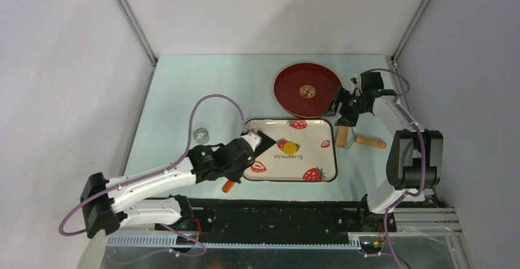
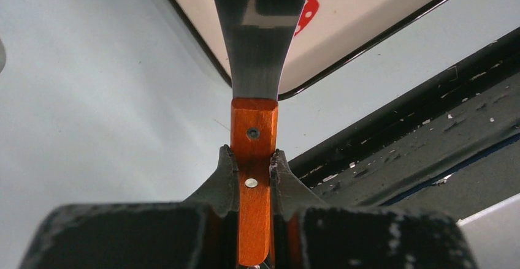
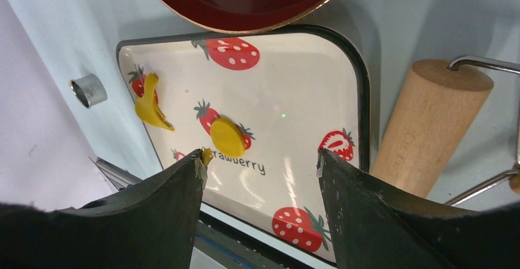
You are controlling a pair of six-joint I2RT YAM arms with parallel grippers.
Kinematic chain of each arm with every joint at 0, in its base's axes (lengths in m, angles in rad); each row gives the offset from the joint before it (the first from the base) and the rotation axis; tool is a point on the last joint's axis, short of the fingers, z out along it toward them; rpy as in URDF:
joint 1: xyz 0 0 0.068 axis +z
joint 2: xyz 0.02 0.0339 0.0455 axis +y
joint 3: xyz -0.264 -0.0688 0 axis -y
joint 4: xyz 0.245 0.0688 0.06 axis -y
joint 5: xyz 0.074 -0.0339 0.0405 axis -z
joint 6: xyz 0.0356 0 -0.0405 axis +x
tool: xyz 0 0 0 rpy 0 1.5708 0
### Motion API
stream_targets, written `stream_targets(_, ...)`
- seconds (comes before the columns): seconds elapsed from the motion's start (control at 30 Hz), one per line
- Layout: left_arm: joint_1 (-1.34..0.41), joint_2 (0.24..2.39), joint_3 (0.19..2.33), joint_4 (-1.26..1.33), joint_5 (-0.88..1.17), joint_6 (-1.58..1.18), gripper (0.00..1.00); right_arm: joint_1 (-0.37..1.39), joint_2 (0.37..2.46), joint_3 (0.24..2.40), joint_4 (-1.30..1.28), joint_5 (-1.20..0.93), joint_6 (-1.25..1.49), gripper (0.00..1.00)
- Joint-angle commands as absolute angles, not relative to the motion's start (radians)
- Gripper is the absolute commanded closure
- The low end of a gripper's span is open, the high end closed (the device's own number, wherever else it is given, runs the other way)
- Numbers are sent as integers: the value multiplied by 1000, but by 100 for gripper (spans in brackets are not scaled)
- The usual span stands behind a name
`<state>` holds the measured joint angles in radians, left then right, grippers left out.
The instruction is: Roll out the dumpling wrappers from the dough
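Observation:
One dumpling wrapper [image 1: 289, 148], a small flat yellow disc [image 3: 228, 136], lies in the middle of the strawberry tray [image 1: 319, 133]. A banana-shaped scrap of yellow dough [image 3: 150, 105] lies by the tray's [image 3: 294, 91] left edge. My left gripper [image 1: 241, 159] is shut on the orange handle [image 2: 253, 159] of a scraper, whose dark blade [image 2: 257, 30] reaches over the tray's near left corner [image 2: 343, 24]. My right gripper [image 1: 342, 111] hangs open [image 3: 260, 159] above the tray's far right side and holds nothing. A crumb of dough sticks to one of its fingertips [image 3: 196, 177].
A red plate [image 1: 306, 89] sits behind the tray. A wooden roller [image 1: 359, 139] with a wire frame lies just right of the tray, close under my right gripper [image 3: 429, 128]. A small metal ring cutter [image 1: 200, 135] stands left of the tray.

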<state>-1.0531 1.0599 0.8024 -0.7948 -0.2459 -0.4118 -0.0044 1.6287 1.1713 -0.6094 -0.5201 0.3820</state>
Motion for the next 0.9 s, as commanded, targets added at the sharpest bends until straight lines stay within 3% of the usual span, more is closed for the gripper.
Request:
stream_targets(0.0,-1071,1139,890,-767,-201,-338,100,-2,1568,1171,-654,-476,334,29)
stream_targets(0.4,-1083,1392,973,-812,-112,-272,100,65,1556,1170,-737,-390,292,28)
stream_targets(0.87,-1084,1421,985,-846,-122,-251,100,76,1651,1236,-715,-306,280,28)
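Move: The round dough disc, at the middle of the tray, lies about 15 cm ahead of the left hand, 16 cm to its right and 7 cm below; the curved dough strip is some 19 cm ahead and 4 cm right of this hand. From the right hand, the disc is roughly 6 cm back, 15 cm left and 8 cm below, while the rolling pin's roller lies level ahead, 2 cm right and 5 cm below. Bring the left gripper, still gripping the scraper's orange handle, right nearly 4 cm, then down about 4 cm while easing slightly back left, turning the wrist some 20 degrees so the blade comes low over the tray, towards the dough disc. Draw the right gripper back about 2.5 cm and lower it a little above the tray's right rim, left side dipping, fingers kept open. ##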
